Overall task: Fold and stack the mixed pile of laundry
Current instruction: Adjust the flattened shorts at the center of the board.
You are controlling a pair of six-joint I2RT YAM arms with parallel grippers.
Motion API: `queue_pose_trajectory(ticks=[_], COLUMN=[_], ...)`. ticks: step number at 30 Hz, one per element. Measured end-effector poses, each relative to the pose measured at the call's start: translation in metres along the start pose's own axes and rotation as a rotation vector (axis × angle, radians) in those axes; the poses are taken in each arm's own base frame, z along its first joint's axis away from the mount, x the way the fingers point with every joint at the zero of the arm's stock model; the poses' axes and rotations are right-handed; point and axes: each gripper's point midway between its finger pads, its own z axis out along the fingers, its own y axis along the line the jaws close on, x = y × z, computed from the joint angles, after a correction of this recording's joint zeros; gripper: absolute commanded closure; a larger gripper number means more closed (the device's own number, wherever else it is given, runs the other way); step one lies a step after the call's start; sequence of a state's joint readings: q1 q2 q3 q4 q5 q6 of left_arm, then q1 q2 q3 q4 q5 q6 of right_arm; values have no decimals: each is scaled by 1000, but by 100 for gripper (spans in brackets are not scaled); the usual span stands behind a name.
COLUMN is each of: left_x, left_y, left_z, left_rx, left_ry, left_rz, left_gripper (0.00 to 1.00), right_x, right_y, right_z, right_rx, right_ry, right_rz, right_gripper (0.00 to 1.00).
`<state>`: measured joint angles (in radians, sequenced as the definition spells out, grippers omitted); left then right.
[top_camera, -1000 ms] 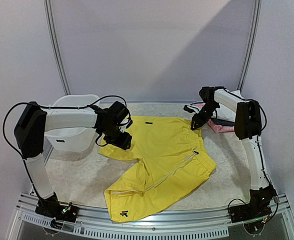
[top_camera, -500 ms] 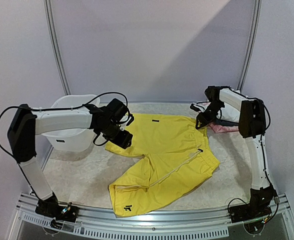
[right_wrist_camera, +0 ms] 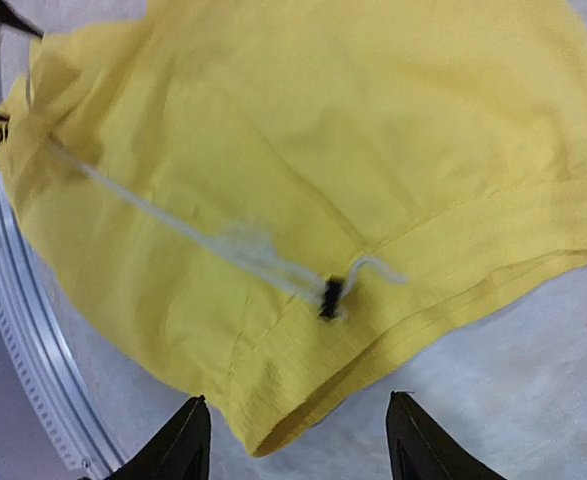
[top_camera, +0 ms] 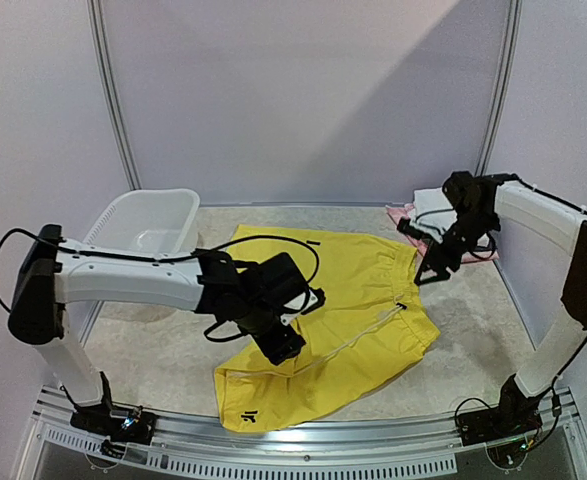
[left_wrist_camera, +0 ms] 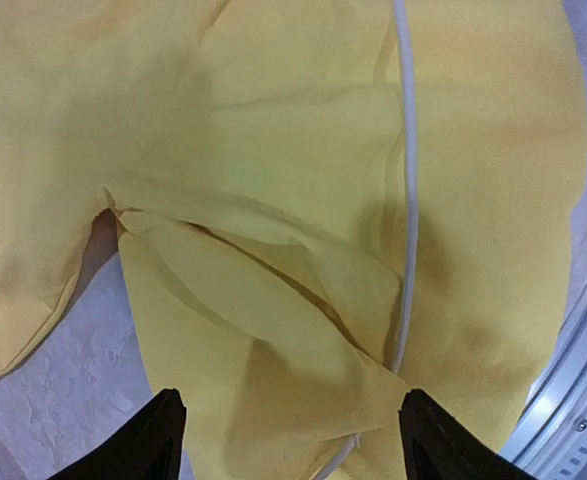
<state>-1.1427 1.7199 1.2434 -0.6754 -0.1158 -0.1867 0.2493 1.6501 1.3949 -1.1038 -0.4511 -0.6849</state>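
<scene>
The yellow shorts lie spread flat on the table, waistband to the right, one leg reaching the front edge. A white drawstring runs across them, ending at a black eyelet. My left gripper hovers over the crotch and front leg, open; in the left wrist view its fingers straddle loose yellow folds without pinching them. My right gripper hangs open just off the waistband's right end, and the waistband corner shows between its fingertips.
A white plastic basket stands at the back left. A pink and white cloth lies at the back right behind the right arm. The metal rail of the table's front edge runs close to the shorts' leg.
Both grippers have widened and let go of the shorts. The left one swung from the back-left corner forward over the middle. The right one drew back to the right of the waistband.
</scene>
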Motion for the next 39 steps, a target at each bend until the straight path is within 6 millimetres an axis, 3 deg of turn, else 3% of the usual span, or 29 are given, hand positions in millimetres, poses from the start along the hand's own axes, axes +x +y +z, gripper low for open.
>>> queue_pose_trajectory(ticks=[4, 6, 9, 15, 20, 23, 34, 39], left_x=[6, 7, 8, 15, 22, 26, 31, 29], left_y=[-11, -11, -7, -1, -3, -4, -27, -26], left_z=[18, 20, 17, 17, 23, 25, 31, 33], left_rx=[-76, -105, -142, -170, -147, -141, -3, -12], left_ry=[85, 104, 119, 153, 185, 203, 247, 261], left_rz=[67, 80, 84, 85, 81, 83, 57, 45], left_gripper=[25, 26, 28, 30, 30, 31, 40, 49], right_x=[67, 90, 107, 107, 111, 117, 128, 128], right_y=[25, 34, 42, 39, 31, 28, 30, 30], right_z=[39, 46, 51, 53, 66, 74, 78, 78], right_rx=[-115, -145, -161, -147, -149, -154, -156, -153], right_ry=[182, 244, 288, 282, 306, 335, 360, 362], right_rz=[44, 63, 74, 71, 92, 110, 124, 128], right_gripper=[35, 35, 36, 42, 68, 76, 82, 82])
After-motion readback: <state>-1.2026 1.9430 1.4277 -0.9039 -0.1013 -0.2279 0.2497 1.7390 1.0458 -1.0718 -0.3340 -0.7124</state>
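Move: The corner of the yellow shorts' waistband lies about 9 cm back, 4 cm right of and 12 cm below the right hand; the black cord lock is some 6 cm farther out and 7 cm left of that corner, and the white folded cloth about 20 cm ahead and 4 cm right of the hand. The left hand hangs some 7 cm above the crumpled fold at the drawstring, which lies 3 cm nearer the base; the leg's logo patch sits about 12 cm back and 9 cm left of this hand. The right fingers close on the shorts' waistband corner and pinch it, after the hand has swept down and back about 15 cm, tipping some 20 degrees on the way, and then barely moves. The left hand eases down about 4 cm and a little back over the fold by the drawstring, rolling its left side up, its open fingers starting to narrow. ##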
